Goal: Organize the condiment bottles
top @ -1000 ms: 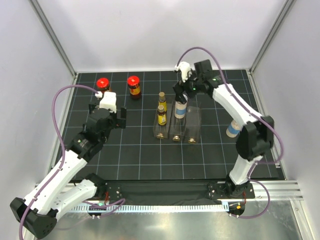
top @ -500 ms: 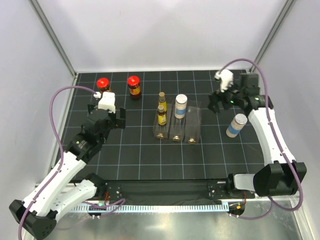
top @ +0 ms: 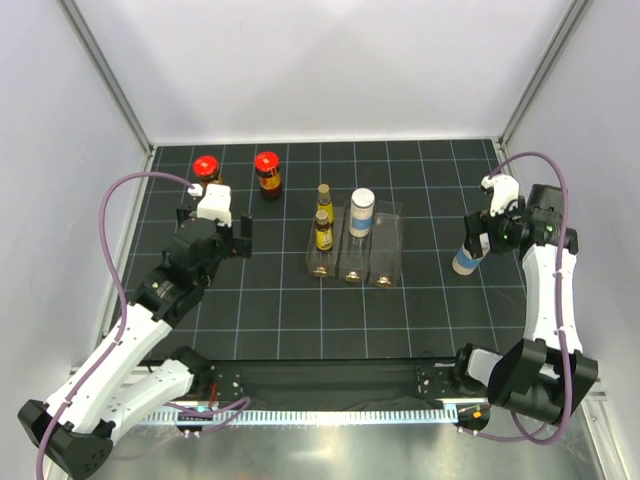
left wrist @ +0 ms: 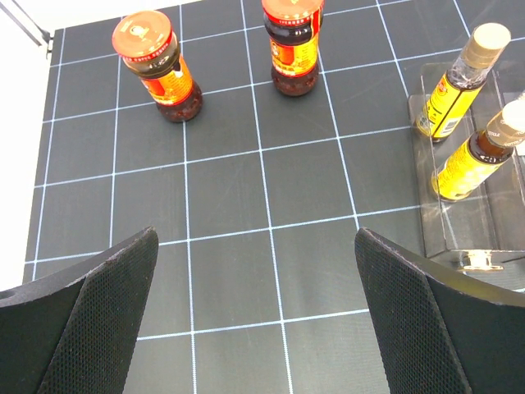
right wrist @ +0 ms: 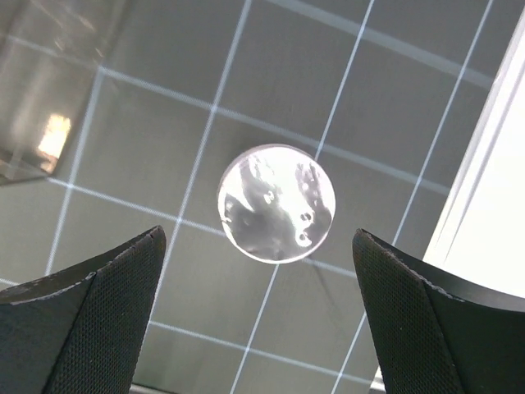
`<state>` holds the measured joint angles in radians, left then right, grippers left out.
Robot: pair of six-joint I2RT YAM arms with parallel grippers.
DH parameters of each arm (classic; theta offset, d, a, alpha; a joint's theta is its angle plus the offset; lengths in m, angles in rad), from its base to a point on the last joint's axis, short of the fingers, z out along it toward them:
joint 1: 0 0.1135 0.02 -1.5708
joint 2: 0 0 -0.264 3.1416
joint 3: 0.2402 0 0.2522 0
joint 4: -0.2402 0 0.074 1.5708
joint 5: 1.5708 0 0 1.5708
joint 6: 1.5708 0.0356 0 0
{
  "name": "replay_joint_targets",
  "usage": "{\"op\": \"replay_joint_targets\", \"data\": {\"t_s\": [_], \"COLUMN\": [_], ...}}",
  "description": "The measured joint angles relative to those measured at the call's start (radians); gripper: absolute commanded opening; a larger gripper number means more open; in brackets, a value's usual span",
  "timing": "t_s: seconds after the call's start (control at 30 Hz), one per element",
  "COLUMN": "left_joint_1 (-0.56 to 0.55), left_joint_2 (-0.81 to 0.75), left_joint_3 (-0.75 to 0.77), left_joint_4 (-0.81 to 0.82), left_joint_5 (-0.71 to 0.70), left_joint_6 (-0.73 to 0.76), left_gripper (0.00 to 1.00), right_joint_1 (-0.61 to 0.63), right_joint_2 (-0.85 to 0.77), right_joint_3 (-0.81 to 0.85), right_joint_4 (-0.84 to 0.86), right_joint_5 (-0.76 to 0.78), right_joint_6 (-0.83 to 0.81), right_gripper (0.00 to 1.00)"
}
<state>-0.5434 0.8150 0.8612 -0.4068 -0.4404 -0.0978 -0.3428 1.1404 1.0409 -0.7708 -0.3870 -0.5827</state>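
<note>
Two amber jars with red caps stand at the back left; the left wrist view shows them too. Two slim yellow-labelled bottles stand in the left slot of the clear rack. A white blue-labelled bottle stands in the middle slot. A second white bottle stands on the mat at the right, its cap just ahead of my open right gripper, which hovers above it. My left gripper is open over bare mat, short of the jars.
The rack's right slot holds nothing. The mat's right edge and a white frame rail run close beside the right gripper. The rack's corner lies to its left.
The right arm has swung away from the rack, leaving the white bottle in the middle slot, and now hangs over the second white bottle at the right. The left arm has stayed still.
</note>
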Motion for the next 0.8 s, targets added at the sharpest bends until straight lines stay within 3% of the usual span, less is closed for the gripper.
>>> {"op": "replay_joint_targets", "data": {"t_s": [0.37,0.57,0.63,0.67,0.77,0.8], "left_joint_1": [0.000,0.000,0.000,0.000,0.000,0.000], "left_joint_2": [-0.002,-0.002,-0.002,-0.002,-0.002,-0.002], "left_joint_3": [0.000,0.000,0.000,0.000,0.000,0.000], "left_joint_4": [0.000,0.000,0.000,0.000,0.000,0.000], "left_joint_5": [0.005,0.006,0.006,0.006,0.007,0.007], "left_joint_6": [0.000,0.000,-0.001,0.000,-0.001,-0.001], "left_gripper": [1.00,1.00,1.00,1.00,1.00,1.00], "right_joint_1": [-0.050,-0.050,-0.050,-0.050,-0.050,-0.050], "right_joint_2": [0.123,0.200,0.209,0.211,0.214,0.215], "right_joint_3": [-0.026,-0.026,-0.026,-0.026,-0.026,-0.026], "right_joint_4": [0.038,0.072,0.082,0.087,0.100,0.102], "right_joint_5": [-0.037,-0.062,-0.067,-0.069,-0.076,-0.079], "right_joint_6": [-0.022,-0.013,-0.012,-0.011,-0.012,-0.011], "right_gripper": [0.94,0.84,0.74,0.61,0.39,0.25]}}
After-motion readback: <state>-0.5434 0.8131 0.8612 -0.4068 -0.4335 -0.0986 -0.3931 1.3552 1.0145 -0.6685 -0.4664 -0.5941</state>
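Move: The white bottle still on the table stands about 2 cm ahead of the right hand, 1 cm to its right, its middle some 9 cm below. The clear rack's middle is roughly 8 cm ahead and 28 cm left of that hand, the already racked white bottle about 13 cm ahead and 27 cm left. From the idle left hand, the loose bottle lies about 60 cm right, 3 cm ahead and 17 cm below. The right hand sinks about 5 cm onto the loose white bottle, easing forward, and pinches its top end. ##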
